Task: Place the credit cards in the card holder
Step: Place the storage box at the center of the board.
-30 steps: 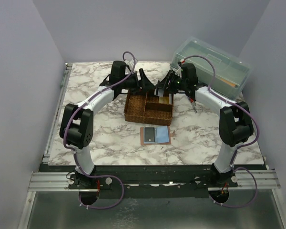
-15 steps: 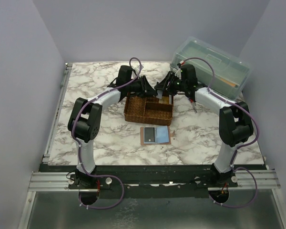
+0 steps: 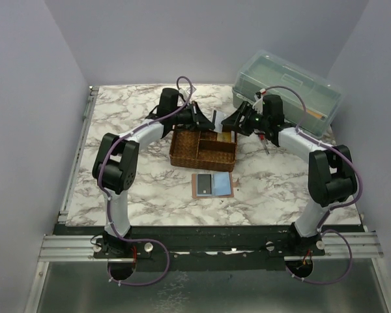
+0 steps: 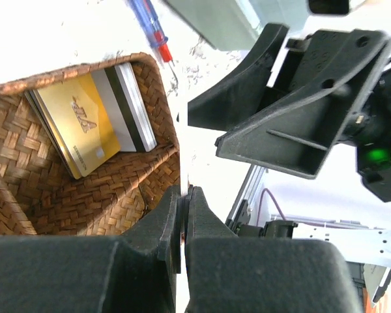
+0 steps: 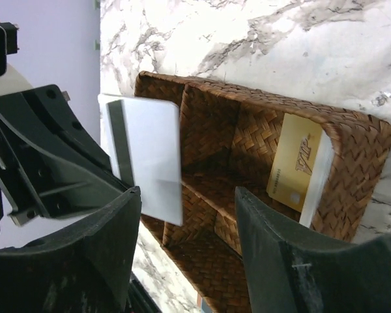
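Note:
A whitish credit card [image 5: 150, 153] with a dark stripe stands upright above the woven tray [image 3: 182, 155], with my left gripper [image 3: 207, 119] shut on its edge. In the left wrist view that gripper [image 4: 184, 193] is pinched tight on the thin card, seen edge-on. My right gripper [image 5: 186, 225] is open just beside the card, its fingers [image 5: 280, 254] spread wide with nothing between them. More credit cards [image 4: 94, 117], a yellow one on top, lean stacked in a tray compartment. The tan card holder [image 3: 212, 184] lies open on the table in front of the tray, away from both grippers.
The translucent green box [image 3: 288, 91] stands at the back right, close behind my right arm. A red and blue pen [image 4: 150, 29] lies on the marble beside the tray. My right gripper's body [image 4: 300, 111] hangs close beside the left one.
My left gripper moved in over the tray's back edge and shut on the whitish card. My right gripper let the card go, opened, and drew back to the right.

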`<state>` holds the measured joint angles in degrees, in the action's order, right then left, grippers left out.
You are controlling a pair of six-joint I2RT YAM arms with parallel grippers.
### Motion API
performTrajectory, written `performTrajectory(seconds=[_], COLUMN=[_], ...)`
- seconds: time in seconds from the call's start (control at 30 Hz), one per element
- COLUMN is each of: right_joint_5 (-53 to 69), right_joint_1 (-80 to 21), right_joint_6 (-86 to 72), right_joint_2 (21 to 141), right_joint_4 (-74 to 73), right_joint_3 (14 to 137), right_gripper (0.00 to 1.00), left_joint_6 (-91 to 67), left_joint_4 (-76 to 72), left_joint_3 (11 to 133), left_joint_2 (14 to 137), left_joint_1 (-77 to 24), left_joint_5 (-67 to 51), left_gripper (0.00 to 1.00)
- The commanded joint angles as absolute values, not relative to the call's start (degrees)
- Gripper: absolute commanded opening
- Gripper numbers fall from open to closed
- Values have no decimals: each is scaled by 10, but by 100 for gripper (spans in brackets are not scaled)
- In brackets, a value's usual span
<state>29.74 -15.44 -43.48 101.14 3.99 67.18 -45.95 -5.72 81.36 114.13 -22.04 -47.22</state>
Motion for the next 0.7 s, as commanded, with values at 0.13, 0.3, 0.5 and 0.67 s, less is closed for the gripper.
performTrajectory(seconds=[0.13, 0.3, 0.5, 0.67], right_joint_5=[414, 438, 437, 401], right_joint_1=[-140, -140, -143, -145], right_joint_6=[-498, -531, -545, -510], right_joint_2=[1010, 1025, 1054, 1059], right_joint_4=[187, 248, 247, 196], right_joint_3=[617, 608, 623, 632], right_gripper=[61, 60, 39, 27], left_joint_6=[-524, -531, -535, -540], left_joint_4=[-177, -186, -189, -189], left_joint_3=[779, 770, 773, 778], left_joint_2=[1130, 1130, 1133, 1140], left_joint_1=[-207, -207, -208, -209], left_joint_5=[-538, -542, -541, -540], left_gripper=[0, 0, 0, 0])
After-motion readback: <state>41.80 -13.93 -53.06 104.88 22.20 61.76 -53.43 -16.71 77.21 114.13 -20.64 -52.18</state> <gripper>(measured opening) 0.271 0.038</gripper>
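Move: The white card stack, already pinched by the left hand, has its middle about 3 cm to the right of and 1 cm beyond that hand, level with it. From the open right hand the stack is some 5 cm left, 2 cm ahead and level. From the right hand, the storage box's middle is about 10 cm left, 6 cm back and 10 cm down; the gold cards in it, 2 cm left, 3 cm back, 9 cm down; the card holder, 6 cm left, 21 cm back, 13 cm down. After edging slightly right and back, the right hand swings about 2 cm left towards the white card stack, rising some 2.5 cm and sinking most of that again, while it rolls its left side up by about 15 degrees and closes its fingers from well open to roughly a quarter open, bringing the tips to either side of the stack's near edge. The left hand keeps its pinch and offers the stack above the storage box, lifting only about 1 cm with a slight roll the opposite way. ##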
